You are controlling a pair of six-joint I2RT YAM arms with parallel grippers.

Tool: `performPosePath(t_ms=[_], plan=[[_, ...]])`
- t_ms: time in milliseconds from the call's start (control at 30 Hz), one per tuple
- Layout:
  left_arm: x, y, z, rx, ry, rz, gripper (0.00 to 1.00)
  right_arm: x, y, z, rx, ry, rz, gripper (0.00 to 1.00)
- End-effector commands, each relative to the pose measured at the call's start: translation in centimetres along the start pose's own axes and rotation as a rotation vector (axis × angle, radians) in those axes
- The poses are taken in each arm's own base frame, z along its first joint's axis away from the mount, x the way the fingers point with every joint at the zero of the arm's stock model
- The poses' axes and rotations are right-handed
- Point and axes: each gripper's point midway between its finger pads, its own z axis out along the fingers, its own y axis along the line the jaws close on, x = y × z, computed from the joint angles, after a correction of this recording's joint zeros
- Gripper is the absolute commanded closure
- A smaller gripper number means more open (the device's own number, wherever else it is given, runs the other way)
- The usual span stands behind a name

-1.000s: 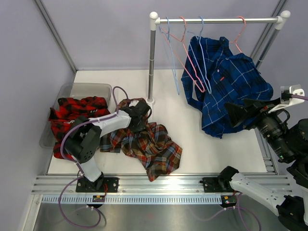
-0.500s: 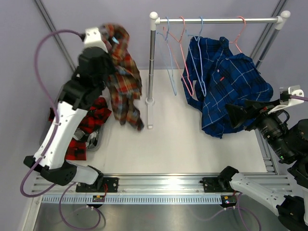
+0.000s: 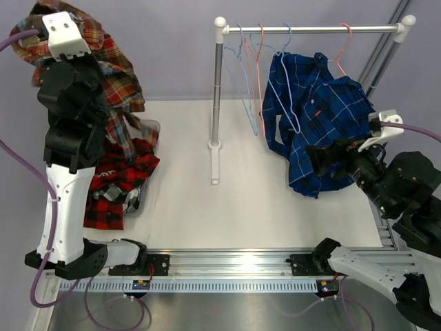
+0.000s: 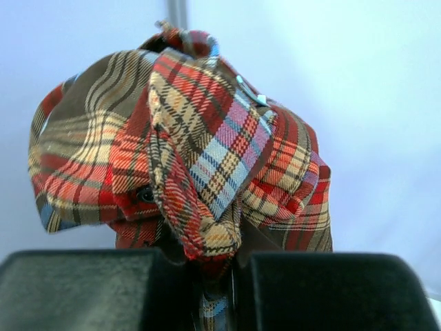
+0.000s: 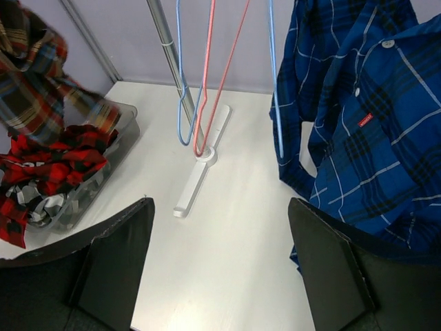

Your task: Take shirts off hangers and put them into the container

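Observation:
My left gripper [image 4: 222, 276] is raised high at the far left, shut on the brown-red-yellow tartan shirt [image 3: 110, 76]. The shirt drapes down behind the arm towards the smoky-grey container [image 3: 149, 127]. A red-and-black shirt [image 3: 124, 165] lies in the container and spills over its near edge, with black-and-white check fabric [image 5: 48, 203] under it. The blue shirt [image 3: 331, 117] hangs at the rail's right half among light blue [image 3: 242, 76] and pink [image 3: 342, 48] hangers. My right gripper [image 3: 318, 160] stands open beside the blue shirt's lower edge, with nothing between its fingers.
The silver rail [image 3: 310, 29] rests on a left post [image 3: 217, 83] whose white foot [image 3: 214, 169] lies mid-table. Slanted frame bars rise at the back left and back right. A slotted aluminium track [image 3: 220, 265] runs along the near edge.
The left arm has lifted the tartan shirt off the table and swung it up and to the left, above the container. The right gripper has shifted left towards the blue shirt.

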Motion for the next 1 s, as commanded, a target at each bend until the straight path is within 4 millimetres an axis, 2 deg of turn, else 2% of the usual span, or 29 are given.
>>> performPosePath(t_ms=[0,67,100,133,167,200,233,300,333,400,433,500,567,600,633,667,700,733,767,800,833,867,900,967], plan=[[-2.3,3.2,-0.6,-0.104,-0.098,0.013,1.0,0.1,1.2,1.4,-0.046,0.01,-0.022,0.13],[-1.5,5.5,-1.6,-0.192,-0.083,0.011,1.0,0.1,1.5,1.2,-0.064,0.008,-0.014,0.12],[0.9,5.6,-1.5,-0.205,-0.039,0.012,1.0,0.0,1.6,1.1,-0.067,0.006,-0.011,0.12],[2.6,6.8,-1.8,-0.252,0.004,0.032,1.0,-0.1,1.7,1.0,-0.073,0.003,-0.005,0.12],[3.1,8.1,-2.9,-0.281,0.009,0.014,1.0,0.0,1.8,0.9,-0.079,0.007,-0.005,0.12],[4.6,9.3,-3.0,-0.326,0.027,-0.013,1.0,-0.1,1.8,0.8,-0.081,0.008,-0.005,0.12],[8.2,9.2,-2.9,-0.315,0.108,0.023,1.0,-0.1,1.8,0.6,-0.085,0.006,-0.002,0.12],[11.1,9.8,-3.6,-0.334,0.163,-0.017,1.0,-0.1,1.7,0.4,-0.087,0.002,0.001,0.12],[14.5,10.2,-4.0,-0.349,0.248,0.019,1.0,0.0,1.7,0.3,-0.084,0.001,0.001,0.12],[18.0,10.1,-4.2,-0.359,0.336,-0.01,1.0,0.0,1.5,0.4,-0.075,0.005,0.0,0.12],[20.5,10.0,-4.7,-0.34,0.425,-0.001,1.0,-0.2,1.4,0.3,-0.07,0.001,-0.001,0.12],[24.6,9.0,-5.0,-0.32,0.546,-0.07,1.0,-0.3,0.9,0.5,-0.036,-0.001,0.002,0.12],[30.2,7.0,-5.6,-0.242,0.731,-0.154,1.0,-0.6,0.1,0.8,0.024,0.004,0.019,0.11],[31.9,6.0,-6.0,-0.211,0.791,-0.184,1.0,-1.1,0.0,0.7,0.043,-0.003,0.042,0.11],[34.0,4.0,-6.3,-0.13,0.868,-0.235,1.0,-0.6,-0.7,1.4,0.098,0.028,0.033,0.11],[36.3,3.0,-7.4,-0.111,0.935,-0.282,1.0,-0.6,-1.0,1.6,0.123,0.035,0.035,0.1],[37.3,2.0,-7.5,-0.078,0.951,-0.334,1.0,-1.1,-1.2,1.5,0.14,0.029,0.043,0.1],[38.3,0.3,-8.3,-0.006,0.999,-0.398,1.0,-1.2,-1.6,1.8,0.168,0.031,0.041,0.1],[40.3,-0.2,-9.6,-0.009,1.06,-0.462,1.0,-1.2,-1.7,1.7,0.177,0.032,0.042,0.1],[40.8,-0.9,-9.5,0.022,1.056,-0.516,1.0,-1.9,-1.7,1.3,0.177,0.016,0.053,0.09],[41.4,-2.1,-10.3,0.079,1.1,-0.583,1.0,-2.2,-1.9,1.0,0.181,0.003,0.059,0.09],[42.4,-2.3,-10.7,0.063,1.131,-0.647,1.0,-2.7,-2.0,0.7,0.182,-0.011,0.063,0.09],[43.9,-1.3,-11.0,0.028,1.151,-0.702,1.0,-3.6,-2.1,0.0,0.18,-0.037,0.069,0.09],[45.5,-0.7,-11.7,-0.009,1.198,-0.821,1.0,-4.4,-2.9,-0.9,0.213,-0.06,0.069,0.08]])
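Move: The container lies far below the left hand, which holds the brown-red plaid shirt. Its middle is some 53 cm down, about 5 cm to the left and level fore and aft. The red-black shirt already heaped in it sits about 3 cm back, 3 cm left and 52 cm below the hand; the rack's left foot is roughly 24 cm to the right, 1 cm ahead and 58 cm down. From the right hand the container is about 48 cm left, 15 cm ahead and 40 cm below. The plaid shirt, still pinched in the shut left fingers, is swung about 9 cm left and slightly back as it starts down, then plunged roughly 45 cm towards the container. The hand comes back right on the way, ending almost straight below its start, while the wrist tips the fingers down some 50 degrees and rolls its left side down. ##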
